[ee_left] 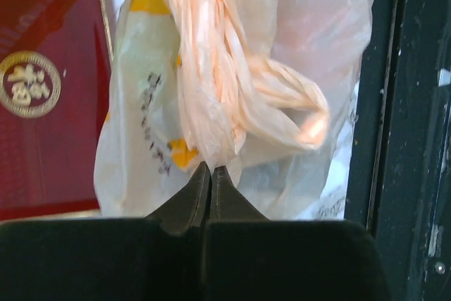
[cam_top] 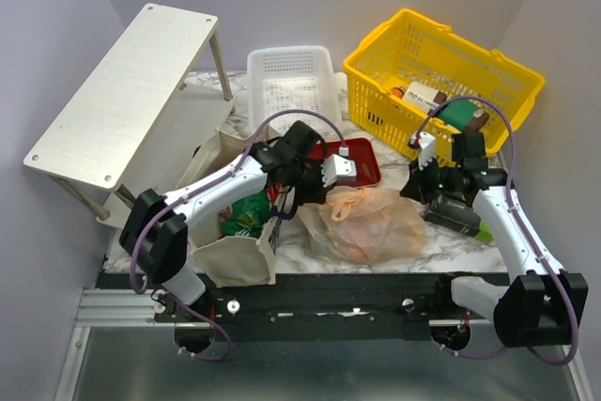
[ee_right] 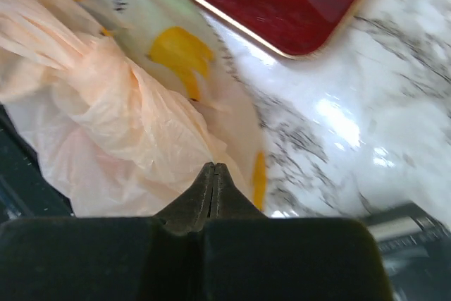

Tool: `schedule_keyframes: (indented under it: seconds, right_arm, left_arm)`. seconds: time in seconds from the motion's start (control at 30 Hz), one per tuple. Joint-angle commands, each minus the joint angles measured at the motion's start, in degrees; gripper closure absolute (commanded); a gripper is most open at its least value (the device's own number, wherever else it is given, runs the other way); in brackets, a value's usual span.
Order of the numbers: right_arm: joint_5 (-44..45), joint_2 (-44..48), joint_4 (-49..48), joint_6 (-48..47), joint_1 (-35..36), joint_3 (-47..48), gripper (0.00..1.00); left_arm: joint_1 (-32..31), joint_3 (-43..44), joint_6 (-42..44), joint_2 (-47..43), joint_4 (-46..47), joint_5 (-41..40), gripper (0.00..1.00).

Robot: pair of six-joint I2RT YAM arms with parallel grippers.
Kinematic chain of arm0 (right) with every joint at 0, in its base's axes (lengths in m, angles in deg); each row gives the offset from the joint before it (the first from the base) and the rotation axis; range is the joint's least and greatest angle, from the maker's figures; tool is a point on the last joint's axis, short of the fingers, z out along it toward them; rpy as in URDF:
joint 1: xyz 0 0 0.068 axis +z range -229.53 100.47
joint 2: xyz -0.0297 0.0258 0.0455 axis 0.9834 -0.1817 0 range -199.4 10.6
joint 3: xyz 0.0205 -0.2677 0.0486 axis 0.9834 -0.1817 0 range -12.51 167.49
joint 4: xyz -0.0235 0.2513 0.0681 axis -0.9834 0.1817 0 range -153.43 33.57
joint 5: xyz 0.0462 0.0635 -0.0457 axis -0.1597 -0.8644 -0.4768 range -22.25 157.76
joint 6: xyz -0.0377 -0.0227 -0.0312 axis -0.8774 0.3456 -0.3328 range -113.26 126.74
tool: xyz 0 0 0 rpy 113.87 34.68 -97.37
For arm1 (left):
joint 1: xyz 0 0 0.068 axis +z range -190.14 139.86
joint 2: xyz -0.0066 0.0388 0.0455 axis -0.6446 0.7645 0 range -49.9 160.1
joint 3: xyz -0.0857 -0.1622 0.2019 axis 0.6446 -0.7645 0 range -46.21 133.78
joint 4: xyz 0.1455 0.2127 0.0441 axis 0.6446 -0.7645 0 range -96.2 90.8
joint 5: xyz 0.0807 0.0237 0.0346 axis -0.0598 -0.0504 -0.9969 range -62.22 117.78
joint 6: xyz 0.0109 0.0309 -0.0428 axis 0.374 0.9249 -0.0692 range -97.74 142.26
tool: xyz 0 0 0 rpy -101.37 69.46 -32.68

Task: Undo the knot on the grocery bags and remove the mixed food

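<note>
The thin peach-cream plastic bag (cam_top: 368,224) with orange prints lies on the marble table in front of the arms. Its knot (ee_left: 211,68) is a twisted, bunched strand with a loop off to the right. My left gripper (ee_left: 210,168) is shut, its tips pinching the lower end of that strand; from above, the left gripper (cam_top: 324,196) is at the bag's left top. My right gripper (ee_right: 213,167) is shut on a fold of the bag's film, at the bag's right top (cam_top: 410,192). The beige canvas tote (cam_top: 235,255) stands to the left, a green snack bag (cam_top: 246,215) inside.
A red tray (cam_top: 362,159) lies just behind the plastic bag. A yellow basket (cam_top: 441,72) with boxes stands at back right, a white basket (cam_top: 293,82) at back centre, a white shelf (cam_top: 122,100) at back left. A black-and-green box (cam_top: 460,215) lies under the right arm.
</note>
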Motion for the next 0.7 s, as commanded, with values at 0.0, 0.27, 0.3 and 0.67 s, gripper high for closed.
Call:
schedule_keyframes:
  seconds: [0.0, 0.27, 0.3, 0.67]
  right_arm:
    - [2.79, 1.53, 7.12, -4.70, -5.99, 0.68, 1.00]
    - [-4.67, 10.32, 13.72, -9.45, -5.46, 5.23, 0.95]
    - [-5.64, 11.19, 14.16, -10.07, -5.29, 6.56, 0.89]
    - [-9.34, -0.48, 4.53, 0.44, 5.78, 13.52, 0.40]
  left_arm:
    - [3.92, -6.70, 4.41, -7.66, -4.14, -3.20, 1.00]
    - [3.31, -7.17, -0.48, -15.22, -2.38, -0.49, 0.84]
    - [3.22, -6.11, -1.63, -15.31, -1.77, -0.22, 0.74]
    - [2.43, 3.82, -7.97, -6.19, 1.04, 4.61, 0.38]
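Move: Both shut hands already pinch the plastic bag. Its bunched knot lies about 8 cm to the left hand's right, 1 cm back and 2 below. The red tray's middle is some 11 cm ahead of that hand, 8 to its right and 8 lower. From the right hand the knot is roughly 15 cm left, level fore and aft and 2 lower; the dark green box is about 14 cm right, 2 back and 4 below. Still pinching the bag on either side of the knot, the hands pull apart, the left about 5 cm leftward, the right some 2.5 cm rightward and then slightly back. Both then open wide, let go of the plastic and rise some 8–9 cm over the bag, drifting back inward, the right hand's fingers tipping up about 15 degrees. ##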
